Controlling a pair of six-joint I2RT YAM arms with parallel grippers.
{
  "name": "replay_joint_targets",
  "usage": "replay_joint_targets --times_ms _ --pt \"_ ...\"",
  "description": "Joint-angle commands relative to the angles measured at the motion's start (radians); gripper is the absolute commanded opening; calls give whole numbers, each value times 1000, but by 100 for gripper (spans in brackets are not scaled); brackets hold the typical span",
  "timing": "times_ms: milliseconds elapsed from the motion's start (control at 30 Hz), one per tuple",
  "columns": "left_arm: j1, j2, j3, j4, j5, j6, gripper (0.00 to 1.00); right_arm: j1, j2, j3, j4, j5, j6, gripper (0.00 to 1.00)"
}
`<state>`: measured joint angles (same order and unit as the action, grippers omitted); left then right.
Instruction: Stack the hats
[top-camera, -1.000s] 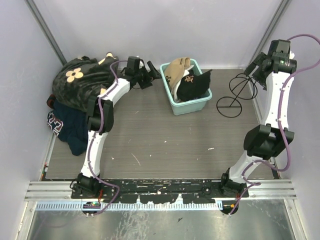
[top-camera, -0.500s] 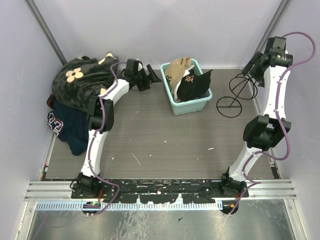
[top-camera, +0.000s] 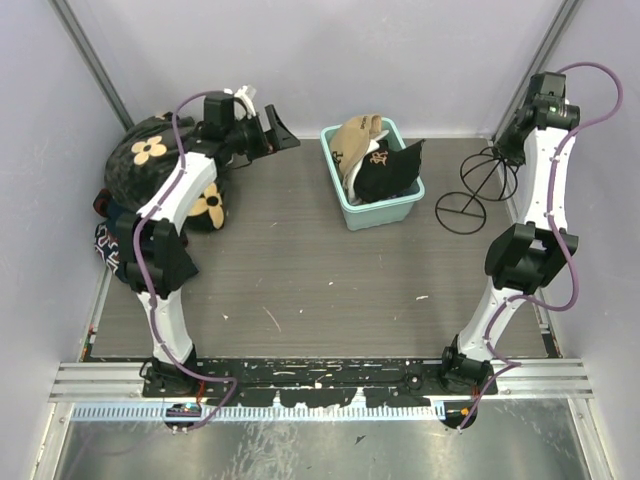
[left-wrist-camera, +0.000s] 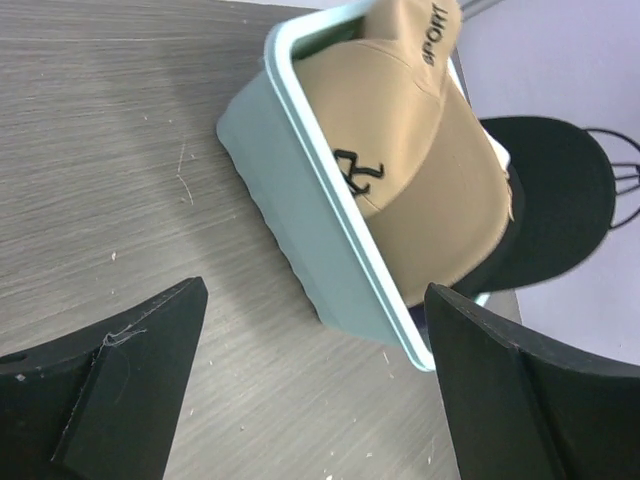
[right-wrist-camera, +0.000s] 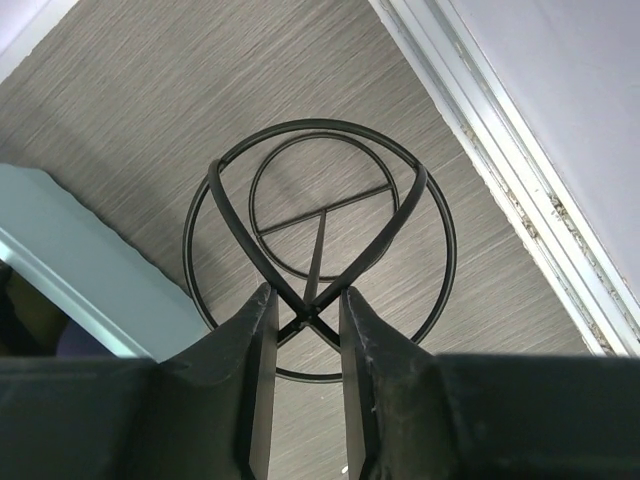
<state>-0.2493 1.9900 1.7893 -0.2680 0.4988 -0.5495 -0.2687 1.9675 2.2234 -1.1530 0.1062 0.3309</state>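
A tan hat (top-camera: 355, 140) (left-wrist-camera: 420, 170) and a black hat (top-camera: 390, 170) (left-wrist-camera: 555, 190) lie in a teal bin (top-camera: 385, 208) (left-wrist-camera: 300, 230), the tan one beside the black one. My left gripper (top-camera: 276, 135) (left-wrist-camera: 312, 290) hangs wide open above the floor just left of the bin, with nothing between its fingers. My right gripper (top-camera: 505, 140) (right-wrist-camera: 305, 291) is over the black wire stand (top-camera: 462, 212) (right-wrist-camera: 310, 318) at the back right. Its fingers are drawn close on either side of the crossing wires at the stand's top.
A heap of black fabric with tan flowers (top-camera: 150, 160) lies at the back left, over dark navy clothing (top-camera: 130, 255). A white part sticks out at the left arm's wrist. The side wall and its rail (right-wrist-camera: 520, 200) run close to the stand.
The left arm swung left and back, carrying its open gripper away from the bin. The right gripper's fingers went from wide apart to close together round the stand's top.
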Motion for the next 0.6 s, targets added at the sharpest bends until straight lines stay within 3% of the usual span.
replay_joint_targets --times_ms 0,267,567 --pt "1 -83 -70 -137 62 100 98 6 -66 39 -22 4 -14 1" --pt "11 -323 -415 -75 73 28 98 22 -171 122 -94 -30 -8 1" --pt "11 -472 -505 -211 0 82 98 63 -330 255 -69 -111 37 1"
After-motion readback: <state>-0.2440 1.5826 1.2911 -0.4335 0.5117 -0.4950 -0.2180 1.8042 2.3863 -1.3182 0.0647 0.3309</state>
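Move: The right hand already grips the black wire stand by its crossed top loops, the stand's middle about 12 cm below it. The open middle of the table lies roughly 40 cm to its left, 20 cm back and 25 cm down; the bin of hats is some 27 cm left, 5 cm ahead and 18 cm below. From the empty left hand, the bin sits about 20 cm right, level ahead and 16 cm below, and the stand 48 cm right, 6 cm back and 10 cm lower. Upward, slowly at first and then quickly, the right hand lifts the stand about 10 cm, easing back and to the left towards the open middle of the table, grip kept and fingers tipping up slightly. Meanwhile the left hand, fingers wide open and empty, draws back some 14 cm and a little left, away from the bin, dipping on the way and tipping down. ##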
